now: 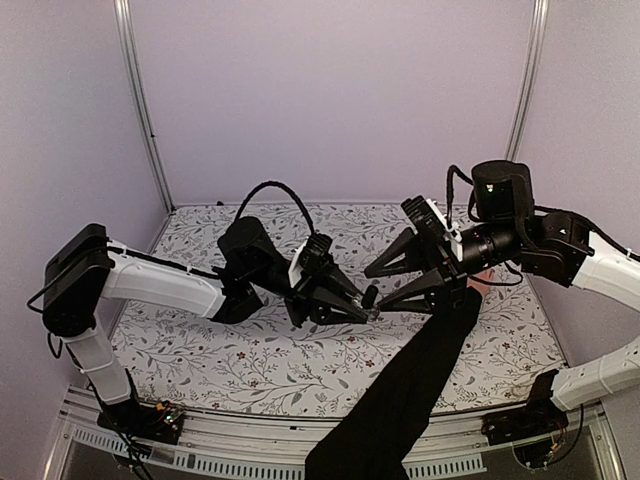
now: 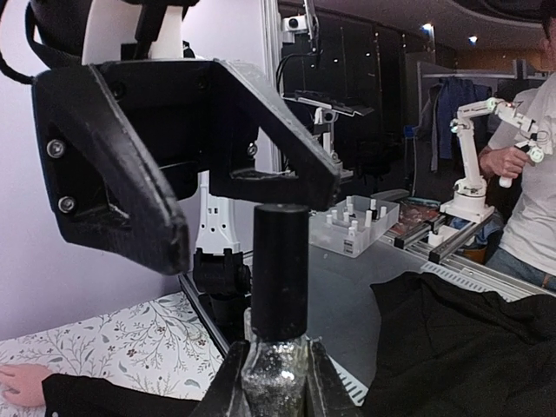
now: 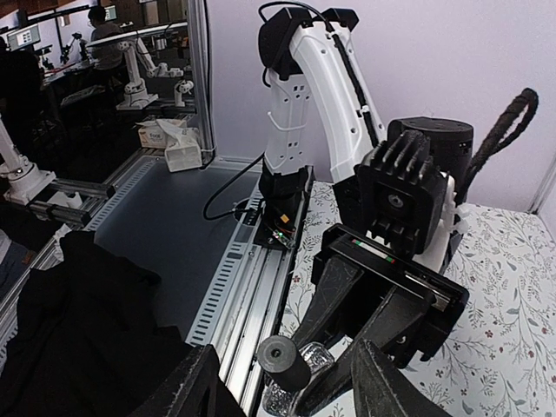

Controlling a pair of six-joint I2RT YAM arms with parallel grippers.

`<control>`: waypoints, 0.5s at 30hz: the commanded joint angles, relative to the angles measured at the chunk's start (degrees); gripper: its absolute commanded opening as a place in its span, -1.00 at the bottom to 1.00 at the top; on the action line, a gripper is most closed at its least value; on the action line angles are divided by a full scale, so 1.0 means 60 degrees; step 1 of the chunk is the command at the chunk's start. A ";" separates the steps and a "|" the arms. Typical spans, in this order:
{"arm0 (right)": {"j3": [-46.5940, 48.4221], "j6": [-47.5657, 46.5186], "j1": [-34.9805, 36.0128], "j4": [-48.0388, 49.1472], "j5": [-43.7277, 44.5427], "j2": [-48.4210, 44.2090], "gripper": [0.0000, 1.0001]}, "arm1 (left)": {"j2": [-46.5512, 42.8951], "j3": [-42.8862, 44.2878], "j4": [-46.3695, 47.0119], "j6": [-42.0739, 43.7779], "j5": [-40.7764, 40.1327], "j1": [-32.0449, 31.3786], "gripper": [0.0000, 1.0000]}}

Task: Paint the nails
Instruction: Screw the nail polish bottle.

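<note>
A small glitter-filled bottle with a tall black cap is held by its glass body in my left gripper, which is shut on it above the middle of the table. My right gripper is open, with its two fingers standing either side of the cap and a gap on both sides. A human arm in a long black sleeve reaches in from the front. Its bare hand lies on the cloth under my right arm. The nails are too small to make out.
A floral cloth covers the table, with a metal rail along its near edge. Lilac walls close off the back and sides. The sleeve lies across the front right of the table. A person stands beyond the table.
</note>
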 commanded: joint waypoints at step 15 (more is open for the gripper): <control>0.0702 -0.0549 0.0554 -0.0462 -0.0341 0.0777 -0.57 | 0.0182 0.0215 0.0596 -0.0527 0.0249 0.0109 -1.00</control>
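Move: The black cap of the nail polish bottle sits between and just beyond my open right fingertips, about 2 cm to the left of that hand, 1 cm back and 1 cm lower. The glass of the bottle, still held in my left fingers, lies roughly 3 cm below the cap. From my left hand the cap stands about 3 cm above, level with it fore and aft and some 1 cm to its right. I ease my right hand some 2 cm left and back onto the cap, sinking about 1 cm in the later part, and close its fingers from half open to a narrow gap, one on each side of the cap, to take hold of it for screwing. My left hand stays put and keeps its grip on the glass. ##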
